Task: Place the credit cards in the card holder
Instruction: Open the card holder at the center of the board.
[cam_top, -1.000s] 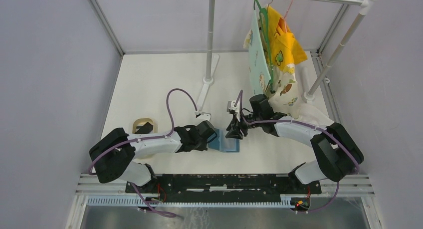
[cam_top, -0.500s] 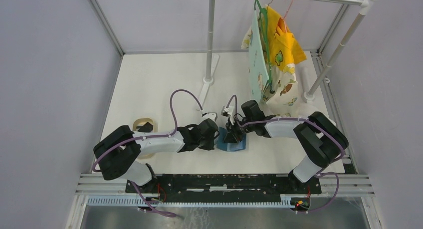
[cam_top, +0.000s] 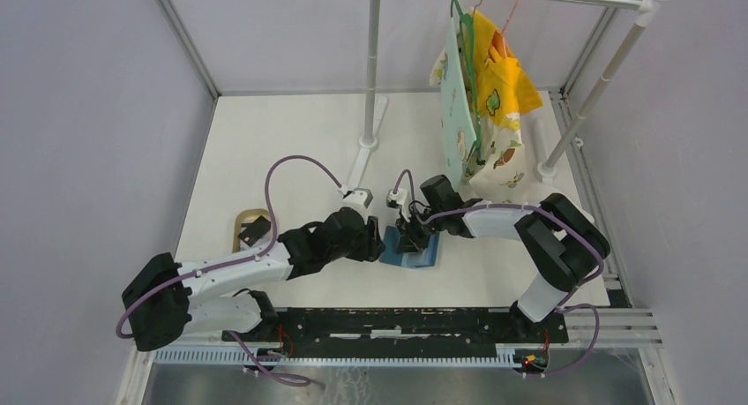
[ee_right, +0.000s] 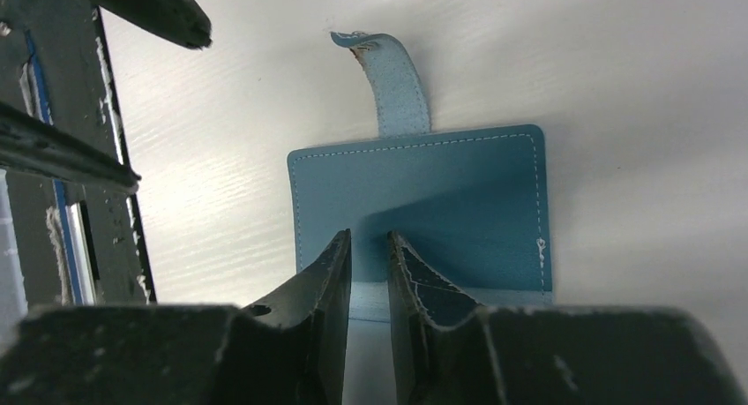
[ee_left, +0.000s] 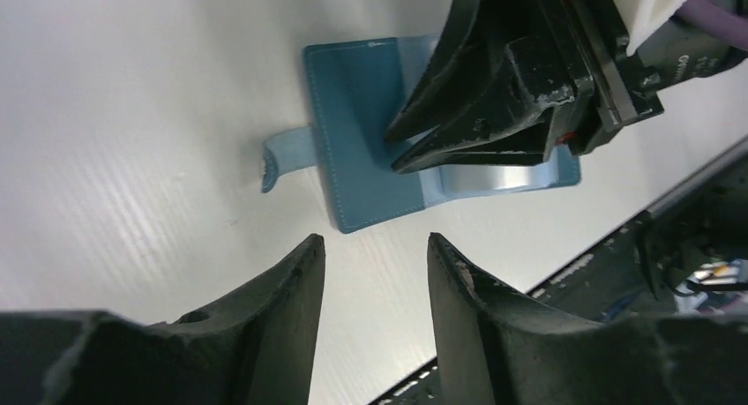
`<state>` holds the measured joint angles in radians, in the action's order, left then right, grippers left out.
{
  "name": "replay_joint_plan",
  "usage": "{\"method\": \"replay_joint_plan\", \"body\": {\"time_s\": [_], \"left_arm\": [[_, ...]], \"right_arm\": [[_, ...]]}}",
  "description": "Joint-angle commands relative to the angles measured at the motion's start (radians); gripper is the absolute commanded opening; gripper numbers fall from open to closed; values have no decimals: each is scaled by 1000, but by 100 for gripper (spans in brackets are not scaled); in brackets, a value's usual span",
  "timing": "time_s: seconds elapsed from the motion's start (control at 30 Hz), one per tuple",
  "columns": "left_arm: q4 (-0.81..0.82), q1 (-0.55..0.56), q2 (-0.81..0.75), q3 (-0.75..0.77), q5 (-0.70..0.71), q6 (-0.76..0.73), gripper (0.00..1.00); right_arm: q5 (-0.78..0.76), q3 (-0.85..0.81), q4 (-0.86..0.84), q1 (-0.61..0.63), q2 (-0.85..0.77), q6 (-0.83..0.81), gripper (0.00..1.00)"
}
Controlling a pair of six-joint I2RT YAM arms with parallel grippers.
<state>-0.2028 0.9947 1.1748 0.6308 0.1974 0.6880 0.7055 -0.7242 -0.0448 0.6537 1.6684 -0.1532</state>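
Observation:
The card holder (cam_top: 422, 255) (ee_left: 362, 131) (ee_right: 459, 202) is a teal-blue wallet lying open and flat on the white table, its strap (ee_right: 394, 78) pointing away. My right gripper (cam_top: 410, 238) (ee_right: 369, 239) presses its fingertips (ee_left: 415, 149) down on the holder; the jaws stand a narrow gap apart with nothing seen between them. A pale flat strip (ee_left: 494, 177) shows under those fingers at the holder's edge; I cannot tell whether it is a card. My left gripper (cam_top: 377, 243) (ee_left: 375, 246) is open just beside the holder, holding nothing. One dark credit card (cam_top: 257, 228) lies in the tan tray.
The tan oval tray (cam_top: 240, 239) sits behind the left arm. A clothes rack stands behind, with its post foot (cam_top: 365, 143) and hanging garments (cam_top: 483, 96) at the back right. White cloth (cam_top: 533, 198) lies under the rack. The metal rail (cam_top: 441, 321) runs along the near edge.
My left gripper has opened from shut and its arm has stretched out, elbow swinging left. My right gripper came down onto the holder and narrowed its jaws.

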Motion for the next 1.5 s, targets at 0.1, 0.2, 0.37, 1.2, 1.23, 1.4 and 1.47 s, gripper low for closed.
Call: {"method": "replay_joint_plan", "body": {"time_s": [0.1, 0.2, 0.37, 1.2, 1.23, 1.4, 1.47], "left_arm": [[262, 0, 28, -45, -143, -43, 29], [299, 1, 90, -31, -144, -42, 24], [328, 1, 218, 14, -126, -38, 22], [226, 160, 278, 2, 375, 261, 2], [223, 177, 273, 5, 394, 261, 2], [220, 210, 286, 48, 413, 215, 2], [222, 221, 299, 60, 412, 203, 2]], "right_arm": [[143, -40, 85, -30, -75, -125, 29], [157, -43, 102, -49, -101, -148, 30], [129, -46, 142, -60, -156, -210, 31], [53, 139, 543, -83, -550, -1328, 77], [82, 147, 578, -85, -550, -1390, 80], [120, 130, 610, -85, -479, -1407, 80], [113, 115, 602, -85, -466, -1369, 76]]}}
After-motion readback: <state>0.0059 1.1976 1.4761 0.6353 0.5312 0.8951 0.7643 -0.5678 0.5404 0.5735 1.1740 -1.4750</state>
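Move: The blue card holder already lies open. Its cover's near left corner is about 7 cm below the left hand, 1 cm back and 2 cm right; the holder's middle is about 2 cm ahead and 7 cm right, the closing strap some 3 cm ahead and in line sideways. The right fingertips are at the cover near the spine: the holder's middle lies 1 cm ahead and 2 cm right of them, the clear pocket half about 5 cm right. Down about 7 cm and 3 cm to the right, the left hand closes its fingers and pinches the cover's near left corner, then rises 2 cm while easing back. The right hand comes off the cover, going right some 8 cm, up, then back about 5 cm, rolling roughly 65 degrees about its fingers' line as they spread wide above the pocket half. ##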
